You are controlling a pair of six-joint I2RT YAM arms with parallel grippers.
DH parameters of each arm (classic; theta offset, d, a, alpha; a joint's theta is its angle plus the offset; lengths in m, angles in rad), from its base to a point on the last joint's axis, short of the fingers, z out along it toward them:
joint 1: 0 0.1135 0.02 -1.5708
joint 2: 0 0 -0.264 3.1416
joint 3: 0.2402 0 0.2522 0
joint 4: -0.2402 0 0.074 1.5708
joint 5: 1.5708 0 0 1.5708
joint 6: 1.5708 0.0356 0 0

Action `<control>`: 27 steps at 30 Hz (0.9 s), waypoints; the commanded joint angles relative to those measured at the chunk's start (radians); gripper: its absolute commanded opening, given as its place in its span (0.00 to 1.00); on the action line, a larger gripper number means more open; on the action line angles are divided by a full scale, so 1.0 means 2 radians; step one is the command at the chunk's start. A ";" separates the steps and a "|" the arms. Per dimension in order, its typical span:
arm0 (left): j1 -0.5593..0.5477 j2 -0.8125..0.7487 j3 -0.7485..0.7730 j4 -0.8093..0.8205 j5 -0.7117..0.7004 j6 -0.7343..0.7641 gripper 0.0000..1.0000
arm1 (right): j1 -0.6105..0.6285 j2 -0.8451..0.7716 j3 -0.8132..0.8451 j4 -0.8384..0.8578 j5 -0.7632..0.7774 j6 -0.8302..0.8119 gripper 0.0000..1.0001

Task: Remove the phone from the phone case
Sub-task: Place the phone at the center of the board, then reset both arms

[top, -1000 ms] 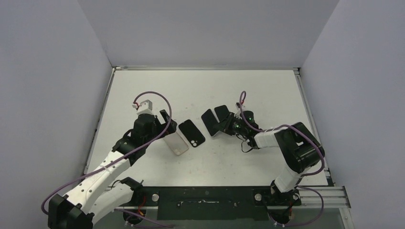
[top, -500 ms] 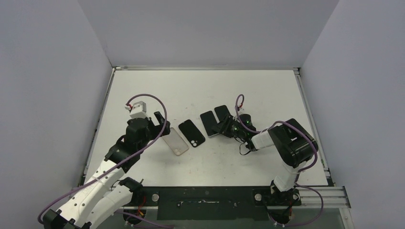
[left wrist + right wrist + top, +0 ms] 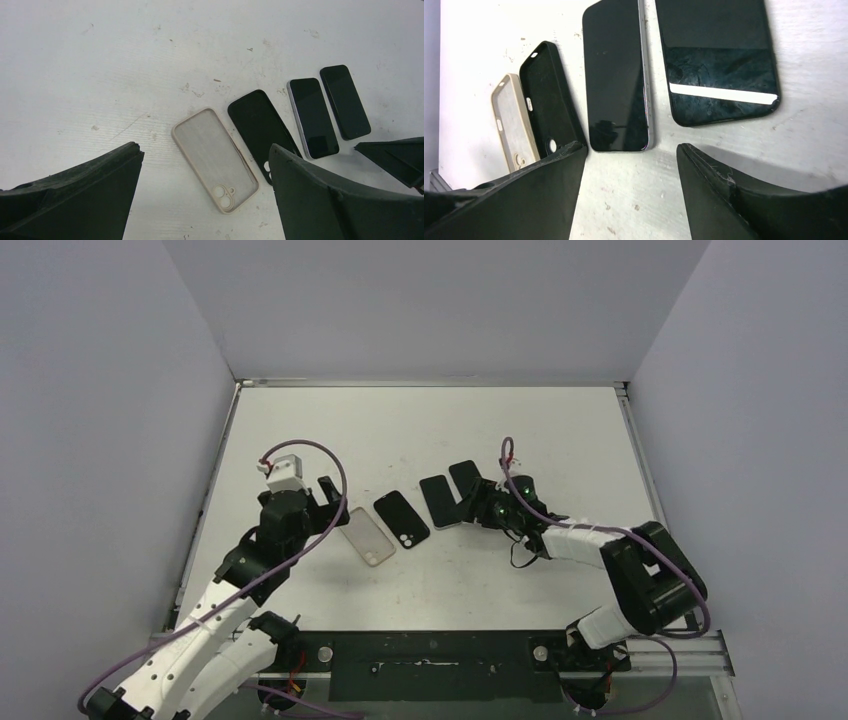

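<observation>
An empty beige case [image 3: 367,536] and an empty black case [image 3: 401,519] lie side by side on the table. To their right lie a bare silver-edged phone [image 3: 438,500] and a bare black phone [image 3: 465,480], both screen up. My left gripper [image 3: 333,502] is open and empty, just left of the beige case [image 3: 215,159]. My right gripper [image 3: 480,506] is open and empty, low over the table just right of the phones. In the right wrist view my right gripper [image 3: 631,146] is near the silver-edged phone's [image 3: 616,75] end, with the black phone [image 3: 719,60] beside it.
The white table [image 3: 430,430] has walls at the back and on both sides. A metal rail [image 3: 640,645] runs along the near edge by the arm bases. The right gripper's finger [image 3: 395,155] shows at the right edge of the left wrist view.
My left gripper has drawn back to the left, away from the beige case. The right arm's elbow has swung right, and its gripper stays beside the two phones.
</observation>
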 commanded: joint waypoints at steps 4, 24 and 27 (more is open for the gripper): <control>0.003 -0.041 0.040 -0.030 -0.052 0.053 0.95 | 0.000 -0.143 0.049 -0.187 0.084 -0.072 0.78; 0.003 -0.265 -0.002 -0.065 -0.153 0.122 0.97 | 0.000 -0.538 0.096 -0.459 0.442 -0.238 1.00; 0.003 -0.272 -0.012 -0.070 -0.148 0.103 0.97 | 0.000 -0.544 0.096 -0.490 0.467 -0.225 1.00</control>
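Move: The phone already lies flat near the middle of the board, its centre roughly 8 cm to the left of the right hand, 3 cm ahead and 3 cm below. The black phone is about 8 cm straight ahead of that hand; the black case lies some 17 cm to its left and 1 cm back, the clear case 26 cm left and 6 cm back. From the left hand the phone is about 30 cm right, 8 cm ahead and 16 cm below. The phone, already released, is left behind as the right hand rises about 23 cm and swings some 21 cm to the right, later drawing back too; its fingers spread from two-thirds to fully open while the wrist turns clockwise and tips up. The left hand, still wide open and empty, withdraws left, up and back, tipping up some 20 degrees. ##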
